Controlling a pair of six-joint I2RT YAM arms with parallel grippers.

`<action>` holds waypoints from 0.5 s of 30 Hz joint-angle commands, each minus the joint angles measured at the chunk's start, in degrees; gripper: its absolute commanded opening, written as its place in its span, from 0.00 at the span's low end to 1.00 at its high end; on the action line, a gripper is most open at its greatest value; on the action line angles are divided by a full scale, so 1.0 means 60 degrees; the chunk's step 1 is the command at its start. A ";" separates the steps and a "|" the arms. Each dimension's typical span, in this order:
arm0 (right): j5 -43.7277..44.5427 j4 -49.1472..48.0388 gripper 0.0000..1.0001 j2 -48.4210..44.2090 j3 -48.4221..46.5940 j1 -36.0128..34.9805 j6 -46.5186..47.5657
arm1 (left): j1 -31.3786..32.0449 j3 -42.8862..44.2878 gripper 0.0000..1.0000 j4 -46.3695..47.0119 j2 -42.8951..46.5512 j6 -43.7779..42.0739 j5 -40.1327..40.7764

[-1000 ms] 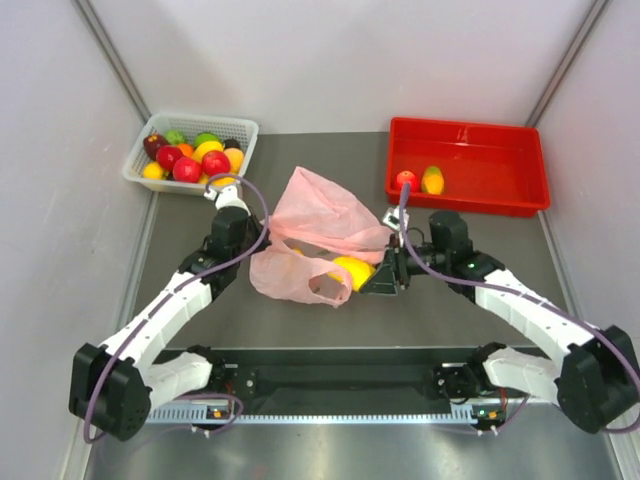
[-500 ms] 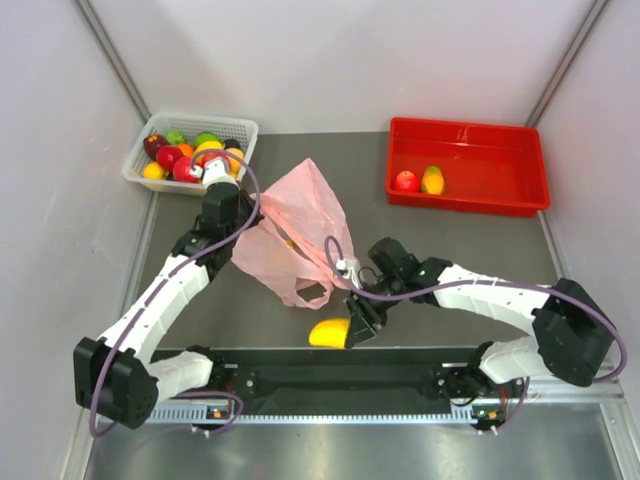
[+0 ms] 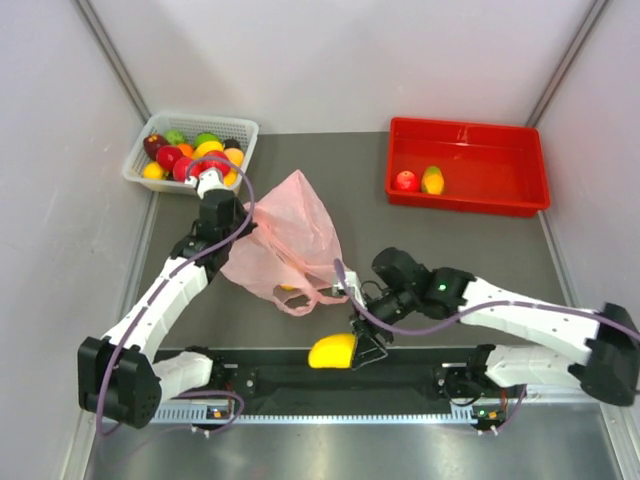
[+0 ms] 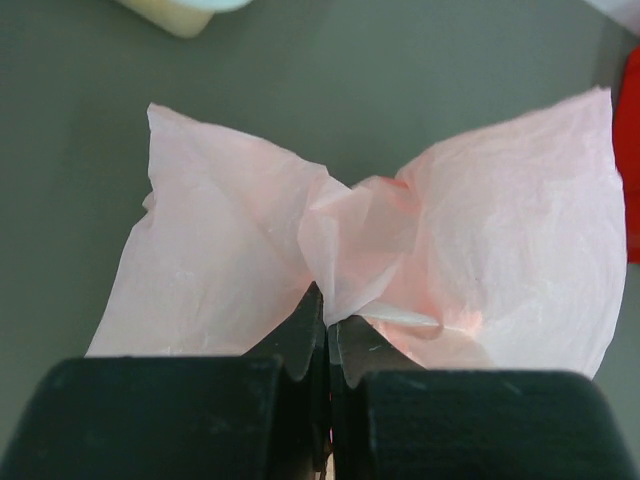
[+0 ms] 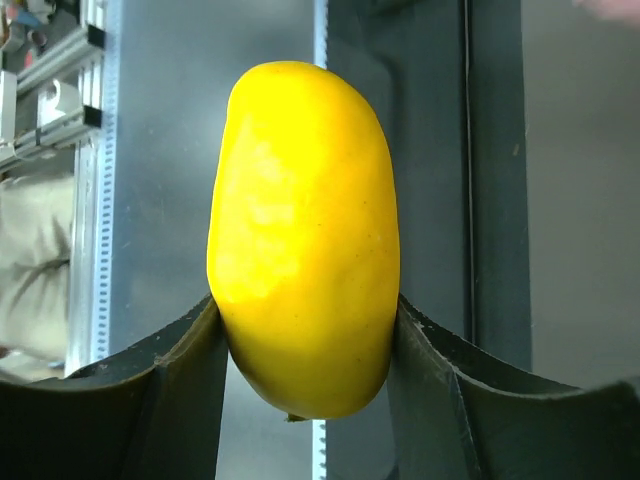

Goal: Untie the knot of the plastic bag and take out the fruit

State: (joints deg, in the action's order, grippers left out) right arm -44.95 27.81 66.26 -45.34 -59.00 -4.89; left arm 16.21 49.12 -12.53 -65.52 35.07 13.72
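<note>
The pink plastic bag [image 3: 290,225] hangs crumpled at mid-table, and my left gripper [image 3: 238,233] is shut on its film at the left side. In the left wrist view the closed tips [image 4: 327,322] pinch a fold of the bag [image 4: 500,230]. A small yellow fruit [image 3: 288,288] shows through the bag's lower edge. My right gripper [image 3: 358,346] is shut on a large yellow oval fruit [image 3: 333,351] over the near rail, clear of the bag. The right wrist view shows that fruit [image 5: 300,230] wedged between both fingers [image 5: 170,390]. No knot is visible.
A red tray [image 3: 500,150] at the back right holds a red apple [image 3: 406,181] and a mango [image 3: 432,180]. A white basket [image 3: 240,128] of mixed fruits stands at the back left. The black rail [image 3: 300,380] runs along the near edge.
My right gripper has drawn the yellow oval fruit out of the bag and carried it toward the near rail. My left gripper has pulled the bag up and to the back left.
</note>
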 commanded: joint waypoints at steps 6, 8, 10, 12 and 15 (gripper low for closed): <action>0.5611 -0.0428 0.00 -0.2487 -0.1027 0.1933 -0.0780 | -0.0050 -0.0687 0.00 0.0229 0.0358 -0.0103 -0.1288; 0.6315 -0.0781 0.00 -0.2562 -0.1056 0.3206 -0.1410 | -0.0050 -0.0789 0.00 0.0243 0.0343 -0.0176 -0.1886; 0.6931 -0.1133 0.00 -0.2082 -0.1333 0.4834 -0.1878 | -0.0050 -0.0804 0.00 0.0243 0.0314 -0.0234 -0.2226; 0.8002 -0.1440 0.00 -0.1597 -0.1539 0.5905 -0.2114 | -0.0050 -0.0746 0.00 0.0229 0.0226 -0.0351 -0.3116; 0.8559 -0.2436 0.00 -0.0499 -0.1876 0.6990 -0.2466 | -0.0035 -0.0556 0.00 0.0156 0.0168 -0.0571 -0.4054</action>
State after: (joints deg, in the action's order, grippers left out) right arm -3.29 20.58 59.42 -52.97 -21.28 -15.35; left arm 16.21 44.45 -12.69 -64.99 33.67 -1.74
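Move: My right hand holds the mango above the table's near edge. The red tray's middle lies about 44 cm ahead, 28 cm to my right and 14 cm lower. In it the red apple is some 42 cm ahead and 14 cm right, the small mango 42 cm ahead and 20 cm right. My left hand grips the pink bag; the last yellow fruit in it lies roughly 12 cm back, 9 cm right and 15 cm below that hand. I lift the mango in my right hand, then swing it quickly forward and to the right towards the red tray, about 28 cm out, 15 cm across and 7 cm up, wheeling the wrist some 75 degrees clockwise, grip kept. My left hand, still pinching the bag, eases about 6 cm right, down and back, turning slightly clockwise. ##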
